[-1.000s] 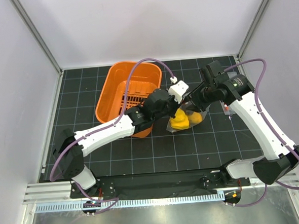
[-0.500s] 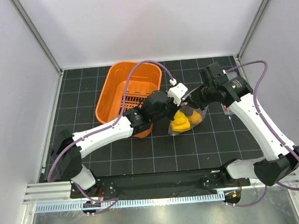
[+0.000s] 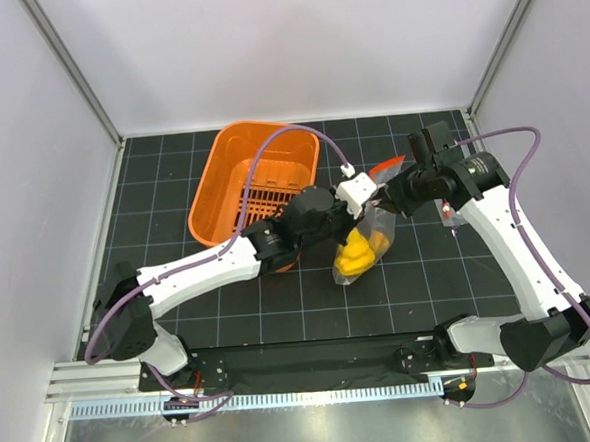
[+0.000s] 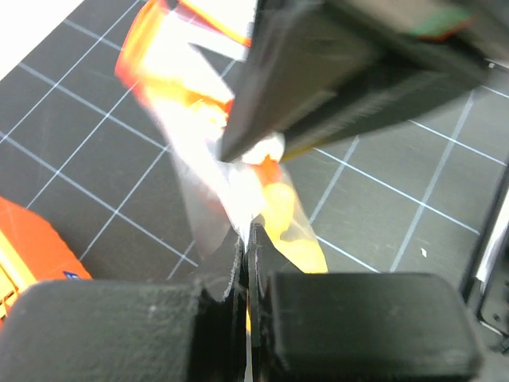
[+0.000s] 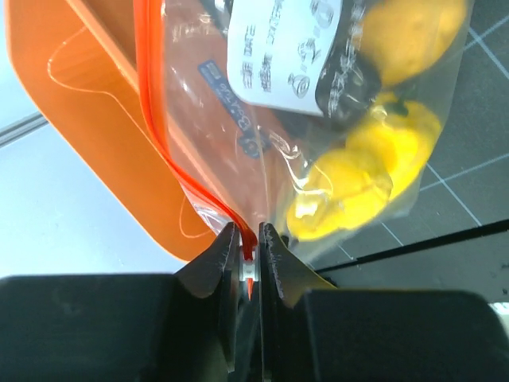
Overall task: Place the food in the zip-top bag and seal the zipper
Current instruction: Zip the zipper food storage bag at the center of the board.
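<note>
The zip-top bag [image 3: 374, 228] hangs above the mat between both grippers, with yellow food [image 3: 354, 257] sagging in its bottom. My left gripper [image 3: 367, 201] is shut on the bag's clear edge [image 4: 208, 187], and yellow food [image 4: 301, 239] shows just beyond its tips. My right gripper [image 5: 250, 239] is shut on the zipper's white slider [image 5: 250, 271]. The red-orange zipper [image 5: 156, 119] runs up and away from it. Through the clear wall I see yellow food [image 5: 362, 171] and a white label [image 5: 286, 48]. The right gripper's dark body [image 4: 334, 72] looms close over my left gripper [image 4: 246, 232].
An orange basket [image 3: 234, 173] stands at the back left, just behind the bag, and fills the left of the right wrist view [image 5: 71, 119]. A small clear item with red [image 3: 449, 217] lies under the right forearm. Black gridded mat [image 3: 309, 290] lies in front.
The right gripper has closed onto the zipper slider. The bag still hangs above the mat, now stretched between both grippers, its food slid to the bottom.
</note>
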Available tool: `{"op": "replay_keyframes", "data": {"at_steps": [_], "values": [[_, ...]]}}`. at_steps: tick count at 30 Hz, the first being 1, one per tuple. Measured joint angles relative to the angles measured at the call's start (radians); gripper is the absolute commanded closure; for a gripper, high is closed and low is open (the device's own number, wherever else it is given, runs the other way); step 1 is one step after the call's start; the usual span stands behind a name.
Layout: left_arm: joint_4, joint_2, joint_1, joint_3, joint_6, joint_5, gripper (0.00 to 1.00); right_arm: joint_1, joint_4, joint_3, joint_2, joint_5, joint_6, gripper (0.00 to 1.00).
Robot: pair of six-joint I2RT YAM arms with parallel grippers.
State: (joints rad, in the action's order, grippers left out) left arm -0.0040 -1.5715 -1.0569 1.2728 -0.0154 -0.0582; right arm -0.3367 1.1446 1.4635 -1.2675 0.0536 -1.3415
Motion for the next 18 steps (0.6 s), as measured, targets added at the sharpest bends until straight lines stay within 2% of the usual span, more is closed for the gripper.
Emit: {"op": "replay_keyframes", "data": {"at_steps": [3,5,6,8,9,10,12,18], "values": [[-0.013,0.028,-0.030,-0.018,0.026,-0.003,1.00,0.019,0.007,-0.009,0.000,0.037,0.015,0.99],[-0.021,0.043,-0.044,-0.031,0.039,-0.010,0.92,0.025,0.009,-0.009,0.000,0.051,0.028,0.99],[-0.027,0.049,-0.050,-0.035,0.045,-0.012,0.76,0.029,0.009,-0.009,0.000,0.059,0.033,0.99],[-0.071,0.061,-0.060,-0.036,0.048,-0.012,0.56,0.047,-0.005,-0.009,0.000,0.043,0.042,0.99],[-0.080,0.065,-0.066,-0.036,0.053,-0.013,0.56,0.058,-0.013,-0.009,-0.001,0.035,0.045,0.99],[-0.092,0.070,-0.071,-0.036,0.055,-0.018,0.51,0.065,-0.018,-0.009,-0.001,0.031,0.049,0.99],[-0.111,0.077,-0.078,-0.036,0.059,-0.027,0.48,0.072,-0.022,-0.009,-0.001,0.023,0.053,0.99],[-0.145,0.077,-0.081,0.011,0.086,-0.058,0.43,0.072,-0.003,0.013,-0.008,0.030,0.057,0.99]]}}
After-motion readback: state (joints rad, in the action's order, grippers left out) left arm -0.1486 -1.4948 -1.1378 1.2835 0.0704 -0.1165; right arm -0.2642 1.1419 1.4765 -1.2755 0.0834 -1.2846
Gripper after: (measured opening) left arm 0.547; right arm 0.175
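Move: The left fingers are already shut on the bag's clear film. The orange zipper end, already pinched in the right fingers, lies about 2 cm ahead and 2 cm to the right of the left hand, about 1 cm above it. The yellow food in the bag hangs roughly straight below the left hand, some 15 cm down; the orange crate's middle is about 23 cm to its left, 11 cm farther out and 15 cm lower. Backwards, away from the right hand, the left hand draws about 4 cm while still shut, then parts its fingers to roughly half open and lets go of the film, drifting a centimetre left and finally lifting slightly. The right hand keeps its pinch on the zipper end and, as the left lets go, shifts some 1.5 cm right and 1 cm forward. ##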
